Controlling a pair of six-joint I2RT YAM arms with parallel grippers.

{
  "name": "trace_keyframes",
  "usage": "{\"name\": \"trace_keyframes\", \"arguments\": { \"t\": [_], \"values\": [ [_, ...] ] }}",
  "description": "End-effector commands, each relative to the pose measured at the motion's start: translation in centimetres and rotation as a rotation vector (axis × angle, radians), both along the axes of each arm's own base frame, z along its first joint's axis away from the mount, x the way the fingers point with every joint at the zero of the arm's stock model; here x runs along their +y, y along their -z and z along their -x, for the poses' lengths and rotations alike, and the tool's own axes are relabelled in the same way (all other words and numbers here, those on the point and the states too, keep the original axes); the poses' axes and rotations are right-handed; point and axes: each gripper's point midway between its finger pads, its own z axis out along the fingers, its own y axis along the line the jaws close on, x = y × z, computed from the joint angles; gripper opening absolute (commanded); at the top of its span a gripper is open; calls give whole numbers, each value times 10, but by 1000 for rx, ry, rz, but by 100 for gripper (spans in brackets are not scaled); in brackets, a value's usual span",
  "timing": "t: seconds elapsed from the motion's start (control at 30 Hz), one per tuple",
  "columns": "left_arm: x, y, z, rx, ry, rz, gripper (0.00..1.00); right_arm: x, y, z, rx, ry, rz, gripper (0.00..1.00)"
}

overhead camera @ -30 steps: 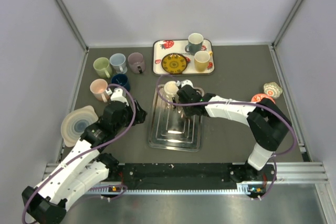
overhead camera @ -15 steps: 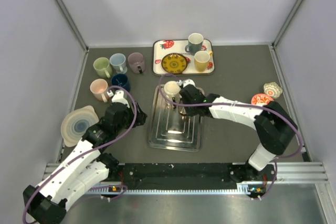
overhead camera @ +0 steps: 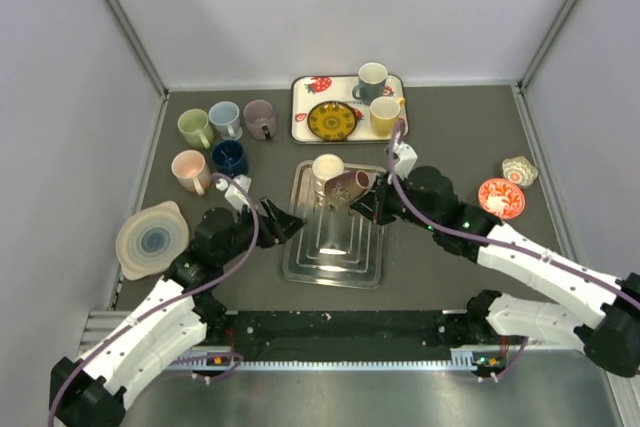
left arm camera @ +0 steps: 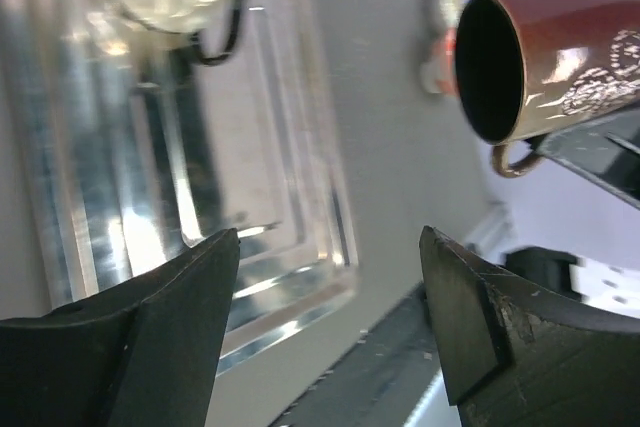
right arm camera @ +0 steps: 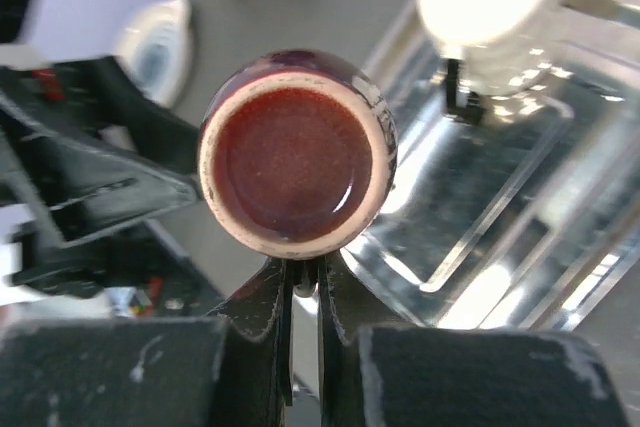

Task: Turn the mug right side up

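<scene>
The dark red-brown mug [overhead camera: 347, 187] hangs on its side above the far end of the metal tray [overhead camera: 335, 259]. My right gripper [overhead camera: 367, 199] is shut on its handle. In the right wrist view the mug's base [right arm camera: 297, 167] faces the camera, with the handle pinched between the fingers [right arm camera: 303, 277]. In the left wrist view the mug [left arm camera: 545, 57] shows its dark mouth at the upper right. My left gripper [overhead camera: 285, 225] is open at the tray's left edge, with nothing between its fingertips [left arm camera: 330, 247].
A cream mug [overhead camera: 327, 168] stands upside down on the tray's far end. At the back is a strawberry tray [overhead camera: 303, 107] with a plate and two mugs. Several mugs [overhead camera: 225, 119] stand back left, a bowl [overhead camera: 152, 239] left, and two small bowls [overhead camera: 500, 197] right.
My right gripper closed on the mug's handle, lifted it off the tray and tipped it sideways as the gripper rose and turned. My left gripper moved closer to the tray.
</scene>
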Motion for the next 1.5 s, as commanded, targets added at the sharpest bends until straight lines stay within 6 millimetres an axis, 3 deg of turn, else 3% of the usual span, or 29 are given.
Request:
{"name": "trace_keyframes", "arguments": {
  "t": [0.0, 0.07, 0.3, 0.6, 0.9, 1.07, 1.3, 1.47],
  "values": [
    [-35, -77, 28, -189, 207, 403, 78, 17, -78, 19, -74, -94, -404, 0],
    [-38, -89, 37, -227, 244, 471, 77, 15, -103, 27, -88, -120, -517, 0],
    [-60, -116, 56, -291, 359, 538, 72, 16, -125, 44, -61, -195, -724, 0],
    [-81, -136, 60, -335, 418, 587, 68, 21, -126, 49, -38, -237, -748, 0],
    [-83, -161, 52, -393, 393, 638, 62, 22, -120, 51, -26, -248, -740, 0],
    [-87, -165, 46, -397, 388, 636, 59, 23, -117, 51, -20, -252, -733, 0],
    [-92, -167, 42, -397, 391, 641, 50, 24, -117, 51, -19, -258, -731, 0],
    [-92, -171, 40, -408, 384, 658, 35, 25, -115, 52, -17, -262, -724, 0]
  ]
}}
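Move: Up and to the right of the open left hand hangs the brown mug: its middle is some 10 cm right, 5 cm ahead and 8 cm higher. The right hand already pinches it by the handle, the mug's middle lying about 4 cm ahead, 3 cm left and 3 cm above those fingertips. The white mug on the tray stands about 14 cm ahead of the left hand, 6 cm to its right and 11 cm lower. Bringing both hands together at the mug's handle, the left hand climbs about 13 cm and goes right and somewhat back, tipping its fingers up and narrowing them around the handle from the rim side. The right hand keeps its pinch, lifts and draws back a little, swings its fingers up some 40 degrees to near level, then holds still for the left. ##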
